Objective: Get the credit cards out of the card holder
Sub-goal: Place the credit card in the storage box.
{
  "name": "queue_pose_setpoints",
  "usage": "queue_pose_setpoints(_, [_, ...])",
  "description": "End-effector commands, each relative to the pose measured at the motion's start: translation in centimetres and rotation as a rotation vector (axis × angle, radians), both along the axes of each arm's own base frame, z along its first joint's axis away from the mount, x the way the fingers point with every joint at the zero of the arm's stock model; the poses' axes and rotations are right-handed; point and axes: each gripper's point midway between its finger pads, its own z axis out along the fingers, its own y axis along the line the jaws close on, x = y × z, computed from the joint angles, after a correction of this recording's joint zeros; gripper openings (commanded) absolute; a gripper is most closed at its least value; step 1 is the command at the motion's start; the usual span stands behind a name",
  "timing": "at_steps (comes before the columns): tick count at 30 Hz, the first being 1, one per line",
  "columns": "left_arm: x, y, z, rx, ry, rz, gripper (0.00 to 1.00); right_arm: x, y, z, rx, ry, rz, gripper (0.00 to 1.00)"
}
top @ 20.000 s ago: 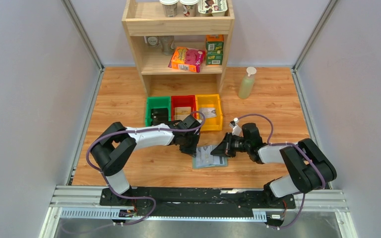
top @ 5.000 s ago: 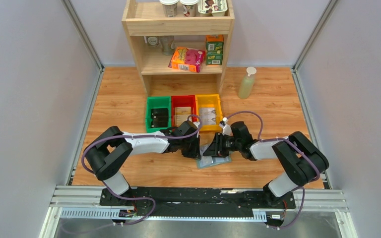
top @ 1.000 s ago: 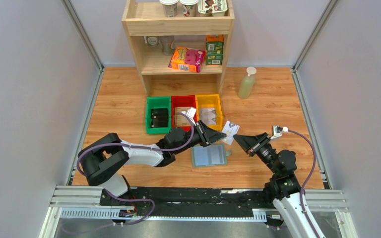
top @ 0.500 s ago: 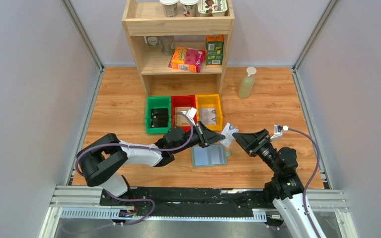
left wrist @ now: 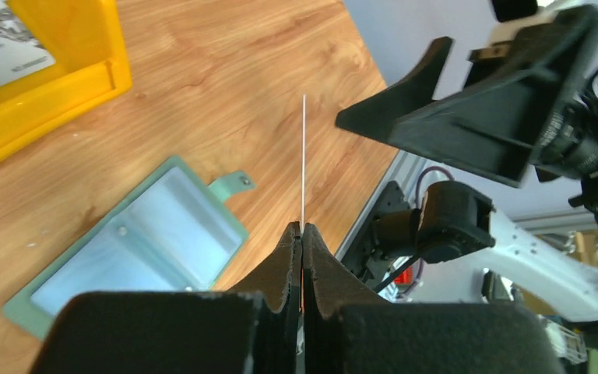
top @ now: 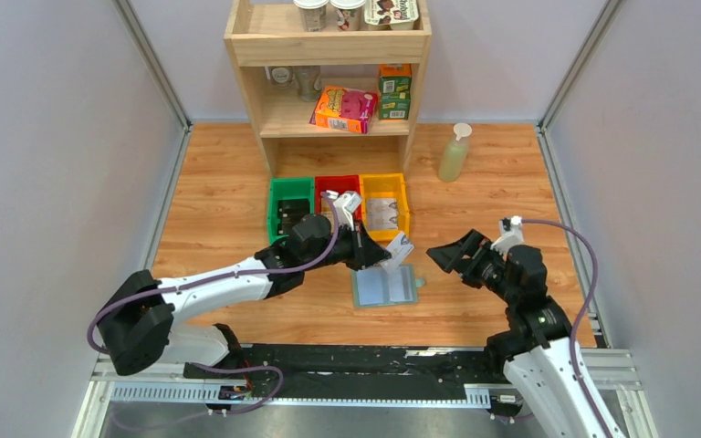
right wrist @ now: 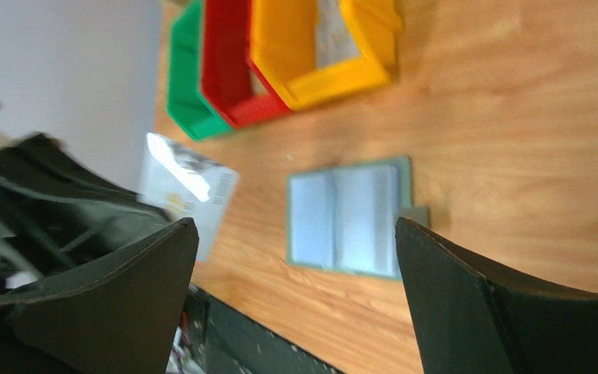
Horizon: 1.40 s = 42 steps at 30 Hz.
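The card holder (top: 385,286) lies open and flat on the wooden table, pale blue-grey inside up, its closure tab at the right. My left gripper (top: 381,255) is shut on a pale printed credit card (top: 400,248), held high above the holder. In the left wrist view the credit card (left wrist: 304,156) shows edge-on as a thin white line rising from the left gripper (left wrist: 301,227), with the card holder (left wrist: 140,241) below. My right gripper (top: 447,256) hangs open and empty to the holder's right. The right wrist view shows the card holder (right wrist: 350,218) and credit card (right wrist: 187,183) beyond the right gripper (right wrist: 296,226).
Green (top: 290,214), red (top: 327,185) and yellow (top: 385,214) bins stand in a row just behind the holder, with things inside. A wooden shelf (top: 329,82) of groceries stands at the back, and a spray bottle (top: 454,153) to its right.
The card passed from my right gripper to my left one. My right gripper opened and drew back to the right. My left gripper closed and carried the card leftward.
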Motion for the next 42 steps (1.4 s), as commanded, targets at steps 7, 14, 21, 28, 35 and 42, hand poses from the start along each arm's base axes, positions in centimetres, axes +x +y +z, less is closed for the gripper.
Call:
queue_pose_setpoints(7, [-0.4,4.2,-0.6,0.273,-0.138,-0.049,0.00,-0.4,2.7,-0.7,-0.101,0.042,0.260,0.97])
queue_pose_setpoints(14, [-0.8,5.2,-0.4,0.310,-0.205,-0.082,0.00,0.0,3.1,0.3,-0.110,-0.089,0.297,1.00])
queue_pose_setpoints(21, [-2.3,5.2,-0.4,0.345,-0.249,-0.214,0.00,-1.1,3.9,3.6,-0.061,-0.278,0.362,1.00])
queue_pose_setpoints(28, [-3.6,4.9,0.7,0.340,-0.333,-0.347,0.00,-3.1,5.9,6.4,-0.028,-0.416,0.564,1.00])
queue_pose_setpoints(35, [-5.2,4.1,2.3,0.274,-0.370,-0.457,0.00,-3.7,7.3,8.7,-0.008,-0.524,0.666,1.00])
queue_pose_setpoints(42, [-5.8,3.6,3.5,0.241,-0.380,-0.505,0.00,-4.2,8.7,9.0,-0.002,-0.553,0.746,0.98])
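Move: The left hand grips the credit card, whose middle is about 3 cm to its right and 1 cm ahead. From the open right hand the card lies some 9 cm left, 1 cm back and about level in height. The yellow box is about 12 cm left and 7 cm ahead of the right hand, and the card holder 11 cm left and 10 cm back, both some 14 cm lower. Left draws the card back 6 cm, turning clockwise; right, open, dips, then rises and swings left towards it. ##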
